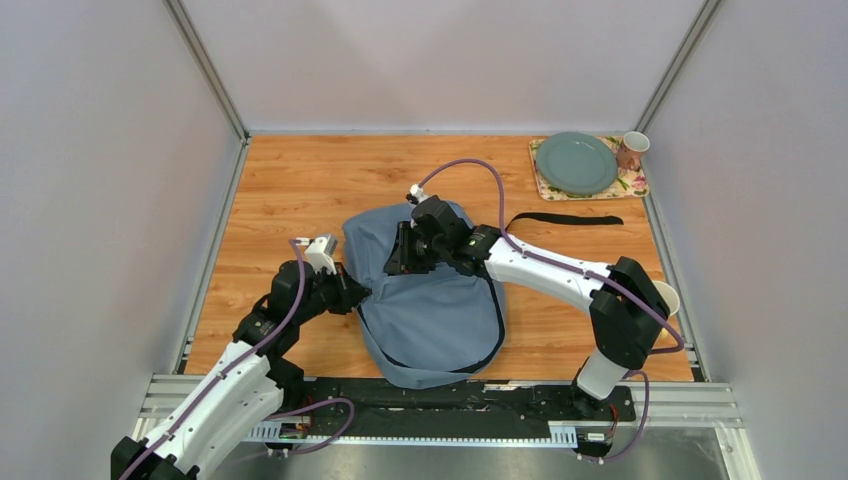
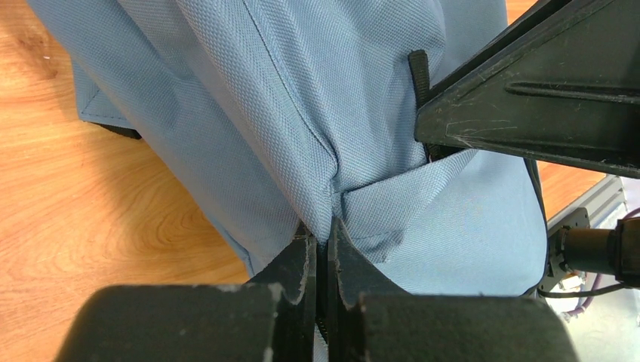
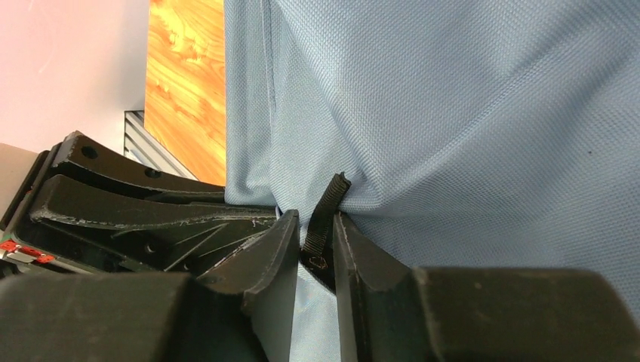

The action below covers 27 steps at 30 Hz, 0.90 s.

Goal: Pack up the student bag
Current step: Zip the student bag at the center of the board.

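Note:
The grey-blue student bag lies in the middle of the wooden table. At the bag's left edge my left gripper is shut, and the left wrist view shows a bunched fold of bag fabric pinched between its tips. My right gripper lies on the bag's upper left part. Its jaws stand a little apart around a black zip pull tab. The tab rests against one finger, with a thin gap to the other. The bag's inside is hidden.
A grey-green plate and a cup stand on a floral mat at the back right. A loose black strap lies right of the bag. A pale cup sits by the right arm's elbow. Walls close in on three sides.

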Available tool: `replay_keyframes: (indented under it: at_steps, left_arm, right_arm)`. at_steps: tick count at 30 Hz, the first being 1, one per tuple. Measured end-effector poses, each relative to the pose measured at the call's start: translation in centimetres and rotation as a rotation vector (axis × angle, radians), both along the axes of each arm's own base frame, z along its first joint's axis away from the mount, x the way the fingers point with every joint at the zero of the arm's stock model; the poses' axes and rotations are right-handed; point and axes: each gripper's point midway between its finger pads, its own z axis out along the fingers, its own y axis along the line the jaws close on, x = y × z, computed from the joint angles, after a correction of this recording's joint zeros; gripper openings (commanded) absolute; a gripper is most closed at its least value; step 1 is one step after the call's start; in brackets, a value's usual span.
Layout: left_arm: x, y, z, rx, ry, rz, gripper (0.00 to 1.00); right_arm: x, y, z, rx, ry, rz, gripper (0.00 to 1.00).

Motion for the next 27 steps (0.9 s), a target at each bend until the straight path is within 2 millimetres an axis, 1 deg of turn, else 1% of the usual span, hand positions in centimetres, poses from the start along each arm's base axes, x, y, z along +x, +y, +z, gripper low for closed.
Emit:
replay_keyframes:
  at_steps: [5, 6, 10, 15, 22, 25, 27]
  left_arm:
    - [0.0, 0.0, 0.1, -0.003, -0.003, -0.001, 0.0]
    - [0.0, 0.0, 0.1, -0.003, -0.003, -0.001, 0.0]
    - [0.0, 0.0, 0.1, -0.003, -0.003, -0.001, 0.0]
    - [0.1, 0.0, 0.0, 0.0, -0.003, 0.003, 0.0]
    - [0.1, 0.0, 0.3, -0.013, -0.012, 0.01, 0.0]
    - [0.0, 0.0, 0.3, -0.019, -0.016, 0.011, 0.0]
    - [0.0, 0.1, 0.3, -0.018, -0.016, 0.015, 0.0]
  right_arm:
    - [0.2, 0.2, -0.1, -0.004, -0.002, -0.003, 0.05]
    - [0.3, 0.2, -0.3, -0.007, 0.0, -0.005, 0.0]
    - [0.4, 0.1, -0.5, -0.018, 0.002, -0.013, 0.0]
    - [0.4, -0.2, -0.1, -0.011, -0.021, -0.011, 0.0]
    - [-0.7, -1.6, 2.2, 0.044, -0.088, 0.005, 0.0]
    - [-0.6, -2.0, 1.9, 0.046, -0.089, -0.003, 0.0]
    - [-0.5, -2.4, 1.4, 0.039, -0.083, -0.015, 0.0]
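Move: Just under the right fingertips, about 1 cm down and between the pads, sits the black zip pull on the bag's front. The bag edge that the left hand already grips lies some 5 cm back and 4 cm left of the right hand, a little lower; the long side zip runs about 20 cm to its right and 8 cm back. From the left hand, the zip pull is about 5 cm ahead, 5 cm right, and roughly level. Closing its fingers on the black zip pull while easing barely half a centimetre forward and down, the right hand pinches the tab, then draws right along the front zip and up, with a slight wrist tilt, sinking a touch at the end; it finishes about 2 cm right and 1 cm higher. The left hand stays put, still pinching the bag's left edge. ##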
